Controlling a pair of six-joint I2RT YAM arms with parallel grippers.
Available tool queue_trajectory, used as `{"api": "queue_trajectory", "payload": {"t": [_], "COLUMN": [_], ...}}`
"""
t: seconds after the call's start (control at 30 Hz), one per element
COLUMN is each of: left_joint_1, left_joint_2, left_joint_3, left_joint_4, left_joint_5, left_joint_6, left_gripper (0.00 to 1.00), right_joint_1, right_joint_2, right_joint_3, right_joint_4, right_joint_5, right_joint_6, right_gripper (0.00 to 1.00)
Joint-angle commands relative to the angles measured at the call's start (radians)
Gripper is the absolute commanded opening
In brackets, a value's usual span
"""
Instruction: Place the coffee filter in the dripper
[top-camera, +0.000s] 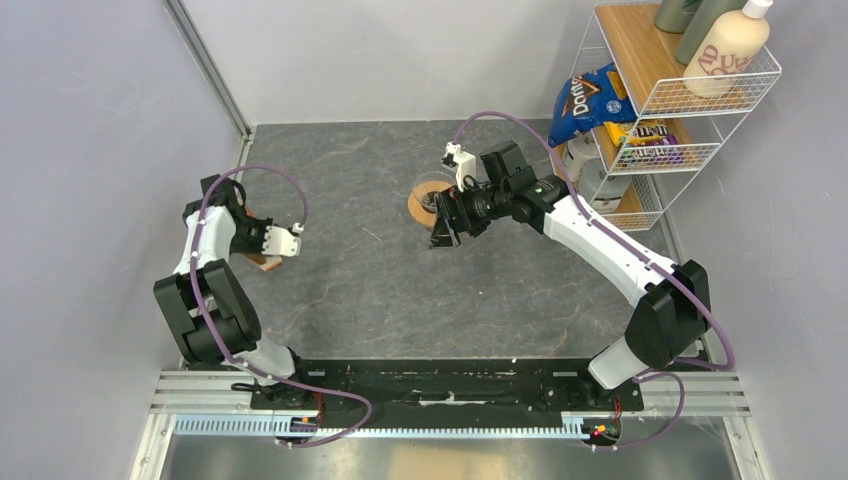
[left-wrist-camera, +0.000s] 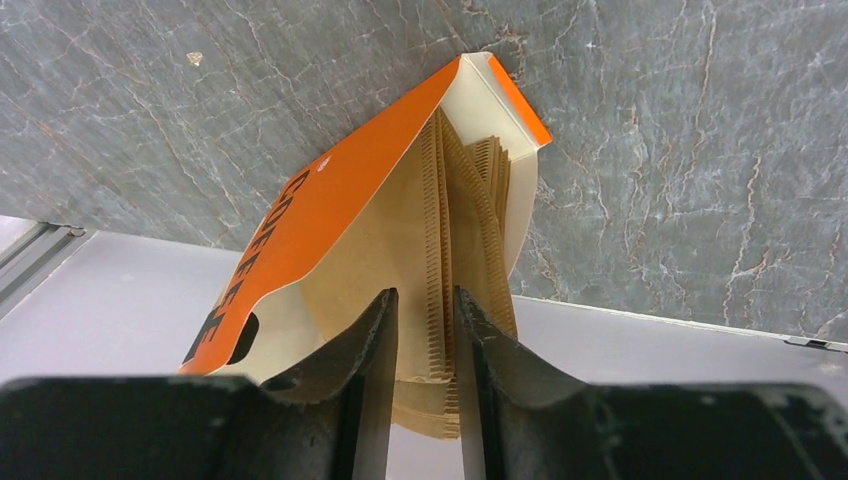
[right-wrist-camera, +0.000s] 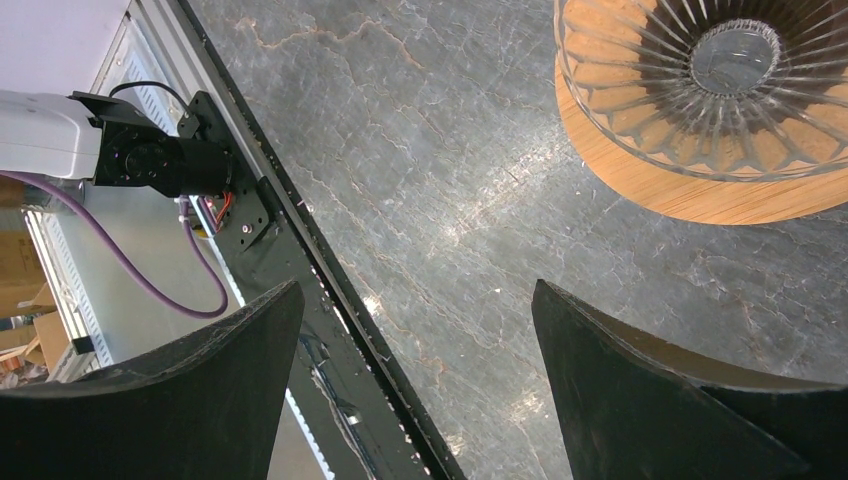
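Note:
In the left wrist view an orange packet (left-wrist-camera: 340, 190) marked "COFFEE" leans on the table by the left wall, with tan coffee filters (left-wrist-camera: 400, 230) fanning out of its open end. My left gripper (left-wrist-camera: 425, 300) has its fingers a narrow gap apart around the crimped edge of a coffee filter. The right finger touches that edge; a firm pinch is unclear. From above, the left gripper (top-camera: 257, 250) sits over the packet (top-camera: 264, 263). The dripper (top-camera: 426, 200), a ribbed glass cone (right-wrist-camera: 720, 90) on a wooden ring (right-wrist-camera: 680, 195), stands mid-table. My right gripper (top-camera: 443, 235) (right-wrist-camera: 418, 290) hovers open and empty just beside it.
A white wire shelf (top-camera: 700, 95) at the back right holds a blue Doritos bag (top-camera: 580, 100), a candy box (top-camera: 645, 135) and bottles (top-camera: 730, 45). Grey walls close in the left and back. The black base rail (top-camera: 430, 385) runs along the near edge.

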Motion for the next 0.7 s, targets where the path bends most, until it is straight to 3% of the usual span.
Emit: {"api": "queue_trajectory", "payload": {"t": [0.0, 0.5, 0.67], "left_joint_1": [0.004, 0.004, 0.004], "left_joint_2": [0.011, -0.073, -0.110], "left_joint_3": [-0.008, -0.004, 0.007], "left_joint_4": [0.038, -0.060, -0.106], "left_joint_5": [0.016, 0.071, 0.094], "left_joint_6": [0.324, 0.356, 0.347], "left_gripper": [0.32, 0.03, 0.02], "right_joint_1": [0.003, 0.003, 0.003], "right_joint_2": [0.002, 0.011, 0.011], "right_joint_3": [0.003, 0.011, 0.011], "right_joint_4": [0.023, 0.023, 0.023], "right_joint_5": [-0.018, -0.025, -0.030], "right_joint_6": [0.008, 0.008, 0.008], "right_gripper": [0.92, 0.92, 0.92]}}
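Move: The left fingers already reach into the open orange filter box from above and straddle a paper coffee filter, whose middle lies about 2 cm to the right and some 4 cm below, level fore and aft. The box's middle is roughly 3 cm right and 5 cm below, and the other filters stand about 2 cm back, 4 cm right and 5 cm below. From the idle right hand, the filter is about 5 cm ahead, 42 cm left and 16 cm lower. The left hand all but stays in place at first, still pointing down into the box, while its part-open fingers close almost fully and pinch the upper part of the filter between their tips. As they come shut it starts drawing the filter out of the box, going about 1 cm each up, to the right and back, with the wrist hardly turning. ##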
